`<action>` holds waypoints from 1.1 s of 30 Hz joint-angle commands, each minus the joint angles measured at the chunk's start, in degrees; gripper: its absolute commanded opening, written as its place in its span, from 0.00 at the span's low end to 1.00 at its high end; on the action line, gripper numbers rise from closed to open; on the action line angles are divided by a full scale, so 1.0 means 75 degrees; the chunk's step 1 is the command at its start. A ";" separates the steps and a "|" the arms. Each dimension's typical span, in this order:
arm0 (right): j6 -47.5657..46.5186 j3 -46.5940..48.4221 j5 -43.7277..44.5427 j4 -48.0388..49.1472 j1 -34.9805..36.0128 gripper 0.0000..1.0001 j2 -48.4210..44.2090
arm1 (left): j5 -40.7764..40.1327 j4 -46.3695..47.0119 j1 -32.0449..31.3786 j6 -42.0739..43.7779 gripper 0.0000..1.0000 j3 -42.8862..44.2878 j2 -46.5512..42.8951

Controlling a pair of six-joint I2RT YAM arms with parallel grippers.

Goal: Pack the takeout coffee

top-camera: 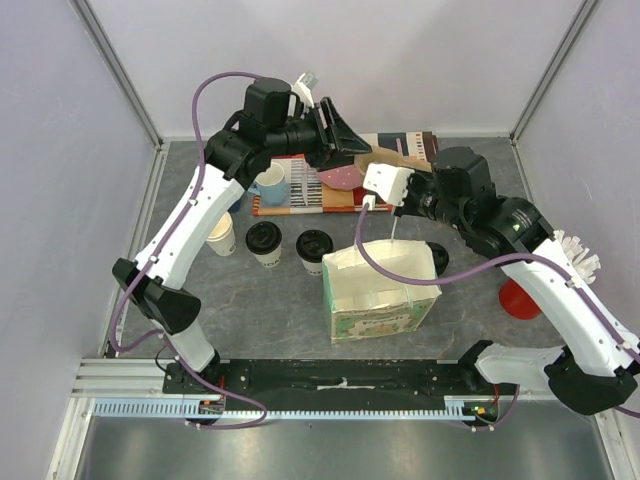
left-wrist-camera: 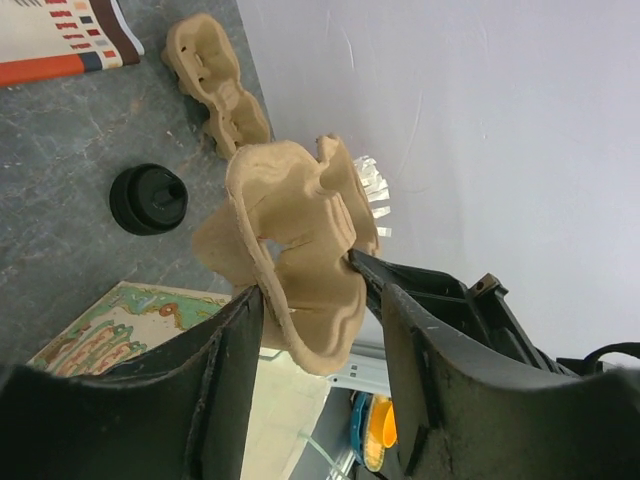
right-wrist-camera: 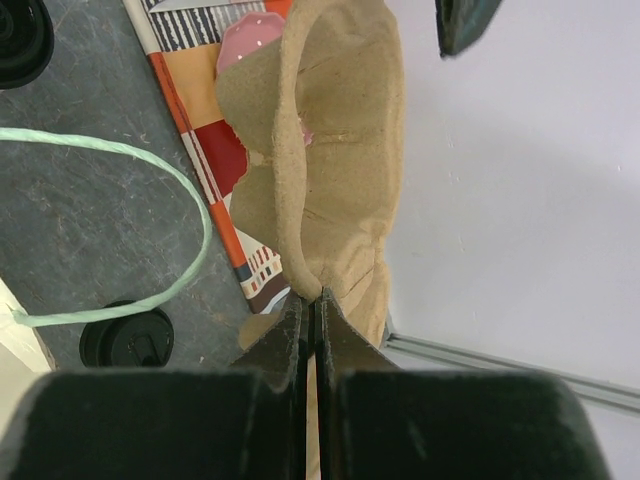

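Two cream takeout coffee cups with black lids (top-camera: 264, 243) (top-camera: 314, 250) stand left of the paper bag (top-camera: 378, 300). An unlidded cup (top-camera: 222, 235) stands further left, and a loose black lid (top-camera: 437, 257) lies by the bag's far right corner. At the back, my right gripper holds one tan pulp cup carrier (left-wrist-camera: 290, 230) in the air. My left gripper (left-wrist-camera: 305, 280) spans its body, a finger on each side, not yet closed. My right gripper (right-wrist-camera: 315, 298) is shut on its thin rim (right-wrist-camera: 300, 250).
A second pulp carrier (left-wrist-camera: 215, 85) lies on the table by the right wall. A striped mat (top-camera: 300, 190) carries a light blue mug (top-camera: 270, 185) and a pink thing (top-camera: 340, 178). A red object (top-camera: 518, 298) sits at right. The bag's green handle (right-wrist-camera: 150, 160) loops up.
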 commanded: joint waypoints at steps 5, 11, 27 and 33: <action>-0.0248 0.0642 -0.0075 0.0005 0.0196 0.00 0.0284 | -0.0248 0.0149 -0.0019 -0.0619 0.45 -0.0140 0.0044; -0.0190 0.0642 -0.0052 0.0028 0.0278 0.00 0.0308 | -0.0271 0.0045 0.0004 -0.0655 0.02 -0.0151 0.0080; 0.5611 0.1307 -0.0989 0.1048 0.0266 0.69 0.0060 | 0.0220 0.1098 0.0356 -0.0654 0.02 -0.0503 -0.0120; 1.0608 0.3253 0.1107 0.0978 0.0196 0.71 0.0950 | 0.0514 0.2456 0.0427 -0.0350 0.02 -0.0970 -0.0354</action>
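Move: The cup carrier, held by the right gripper, has its left rim between the open left fingers. Its middle is about 7 cm right of the left hand and 3 below; from the right hand, some 3 ahead and 2 left. From the left hand, the paper bag sits roughly 17 cm back, 4 right and 30 below, the nearest lidded cup 4 back, 10 left, and the loose black lid 2 back, 18 right, both far below. Shut the left gripper on the carrier's left rim while easing it down about 2 cm, and keep the right pinch until the left has hold. Then open the right fingers, let go and draw the right hand up some 9 cm and a little left, swinging its fingers up towards level, while the left hand carries the carrier gently forward. ##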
